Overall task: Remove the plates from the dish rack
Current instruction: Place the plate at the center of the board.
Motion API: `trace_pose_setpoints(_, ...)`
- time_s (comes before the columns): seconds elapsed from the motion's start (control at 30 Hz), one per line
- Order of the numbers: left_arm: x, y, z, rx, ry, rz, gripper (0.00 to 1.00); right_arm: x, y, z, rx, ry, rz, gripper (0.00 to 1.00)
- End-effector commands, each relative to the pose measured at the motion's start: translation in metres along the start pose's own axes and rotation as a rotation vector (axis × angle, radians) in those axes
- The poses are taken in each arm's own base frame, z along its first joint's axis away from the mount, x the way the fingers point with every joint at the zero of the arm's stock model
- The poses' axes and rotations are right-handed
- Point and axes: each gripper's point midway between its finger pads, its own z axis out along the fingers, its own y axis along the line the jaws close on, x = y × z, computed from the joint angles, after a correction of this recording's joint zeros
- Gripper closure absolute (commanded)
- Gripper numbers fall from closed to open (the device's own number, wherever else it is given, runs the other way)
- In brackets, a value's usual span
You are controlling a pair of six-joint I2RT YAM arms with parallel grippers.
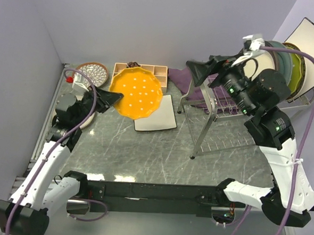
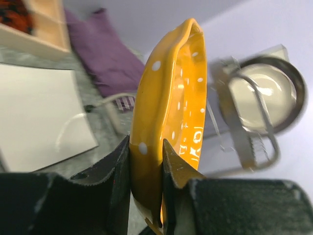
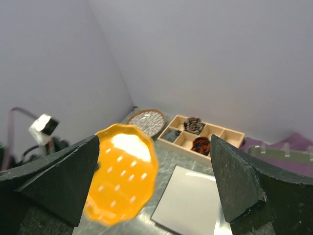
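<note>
An orange scalloped plate (image 1: 135,92) with white dots hangs tilted above the table's left half. My left gripper (image 1: 113,98) is shut on its left rim. In the left wrist view the rim of the orange plate (image 2: 171,98) sits pinched in the left gripper (image 2: 146,161). My right gripper (image 1: 198,72) stands open and empty, in the air at the left end of the silver dish rack (image 1: 216,108). Several plates (image 1: 288,67) stand upright at the rack's far right. From the right wrist, the right gripper (image 3: 154,142) points about level, across toward the orange plate (image 3: 120,176).
A white square plate (image 1: 156,115) lies flat on the marble table beneath the orange plate. A brown-rimmed petal plate (image 1: 93,73) lies at the back left. A wooden compartment tray (image 1: 149,70) and a purple cloth (image 1: 181,76) sit against the back wall.
</note>
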Motion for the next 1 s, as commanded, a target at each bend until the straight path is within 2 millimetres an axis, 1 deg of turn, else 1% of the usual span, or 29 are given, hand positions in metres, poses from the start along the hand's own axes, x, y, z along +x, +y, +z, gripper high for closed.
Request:
trace_pose_setpoints(0.0,-0.032,0.027,-0.002,-0.057,-0.098,-0.035,0.99,-0.003,0.005,-0.01,0.058,0.004,-0.049,0.0)
trace_pose_setpoints(0.03,-0.035,0.04,-0.003,-0.094,-0.117,-0.05,0.99,0.002,0.011,-0.012,0.036,0.018,-0.048,0.0)
trace_pose_setpoints(0.07,-0.046,0.063,-0.006,-0.162,-0.167,-0.067,0.99,0.016,0.011,-0.011,0.032,0.043,-0.046,0.0)
trace_pose_setpoints(0.1,-0.044,0.083,-0.009,-0.212,-0.177,-0.085,0.99,0.022,0.014,-0.012,0.02,0.051,-0.037,0.0)
trace_pose_setpoints(0.13,-0.053,0.099,-0.014,-0.254,-0.212,-0.091,0.99,0.022,0.018,-0.02,0.002,0.038,-0.034,0.0)
trace_pose_setpoints(0.17,-0.055,0.112,-0.015,-0.283,-0.228,-0.101,0.99,0.038,0.022,-0.019,-0.018,0.061,-0.033,0.0)
trace_pose_setpoints(0.2,-0.051,0.127,-0.017,-0.307,-0.236,-0.115,0.99,0.044,0.024,-0.021,-0.026,0.066,-0.032,0.0)
trace_pose_setpoints(0.23,-0.053,0.135,-0.019,-0.321,-0.249,-0.127,0.99,0.046,0.024,-0.026,-0.029,0.066,-0.029,0.0)
trace_pose_setpoints(0.27,-0.049,0.147,-0.017,-0.342,-0.243,-0.144,0.99,0.059,0.029,-0.026,-0.045,0.088,-0.027,0.0)
trace_pose_setpoints(0.3,-0.042,0.161,-0.017,-0.367,-0.236,-0.165,0.99,0.064,0.029,-0.027,-0.045,0.096,-0.026,0.0)
trace_pose_setpoints(0.33,-0.042,0.164,-0.015,-0.359,-0.241,-0.167,0.99,0.065,0.031,-0.031,-0.055,0.092,-0.023,0.0)
trace_pose_setpoints(0.37,-0.036,0.178,-0.013,-0.383,-0.229,-0.188,0.99,0.073,0.031,-0.031,-0.057,0.104,-0.022,0.0)
trace_pose_setpoints(0.4,-0.028,0.188,-0.013,-0.395,-0.216,-0.207,0.99,0.074,0.035,-0.033,-0.069,0.102,-0.017,0.0)
trace_pose_setpoints(0.43,-0.029,0.191,-0.01,-0.385,-0.22,-0.21,0.99,0.073,0.037,-0.036,-0.08,0.091,-0.014,0.0)
trace_pose_setpoints(0.47,-0.023,0.202,-0.007,-0.404,-0.198,-0.229,0.99,0.076,0.037,-0.036,-0.085,0.088,-0.018,0.0)
trace_pose_setpoints(0.53,-0.017,0.214,-0.004,-0.426,-0.184,-0.247,0.99,0.074,0.038,-0.039,-0.088,0.073,-0.015,0.0)
trace_pose_setpoints(0.57,-0.016,0.223,-0.003,-0.444,-0.184,-0.257,0.99,0.076,0.037,-0.039,-0.086,0.07,-0.016,0.0)
trace_pose_setpoints(0.7,-0.014,0.243,-0.003,-0.496,-0.204,-0.267,0.99,0.07,0.037,-0.043,-0.09,0.055,-0.022,0.0)
trace_pose_setpoints(0.87,-0.011,0.268,-0.007,-0.58,-0.235,-0.288,0.99,0.058,0.034,-0.056,-0.095,0.022,-0.023,0.0)
trace_pose_setpoints(0.93,-0.007,0.276,-0.008,-0.596,-0.236,-0.301,0.99,0.051,0.032,-0.063,-0.093,-0.002,-0.016,0.0)
trace_pose_setpoints(0.97,-0.001,0.285,-0.009,-0.617,-0.228,-0.316,0.99,0.05,0.032,-0.065,-0.094,-0.01,-0.016,0.0)
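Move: The left gripper already holds the orange plate by its rim. The plate is bound for the bare tabletop about 8 cm ahead, 7 cm left and some 31 cm below. The square plate lies 10 cm ahead, 11 cm right; the divided plate 8 cm ahead, 24 cm left; the wooden box 25 cm ahead, 4 cm right, all similarly low. From the empty right gripper, that spot is about 9 cm ahead, 32 cm left and 52 cm down. Bring the orange plate down some 27 cm with the left gripper, swinging left and slightly forward as you start, then sinking almost straight into the gap between the divided and square plates and slowing near the table. Keep the pinch, tip the fingers about 40 degrees down and turn counter-clockwise. Meanwhile lower the open right gripper and draw it back. ##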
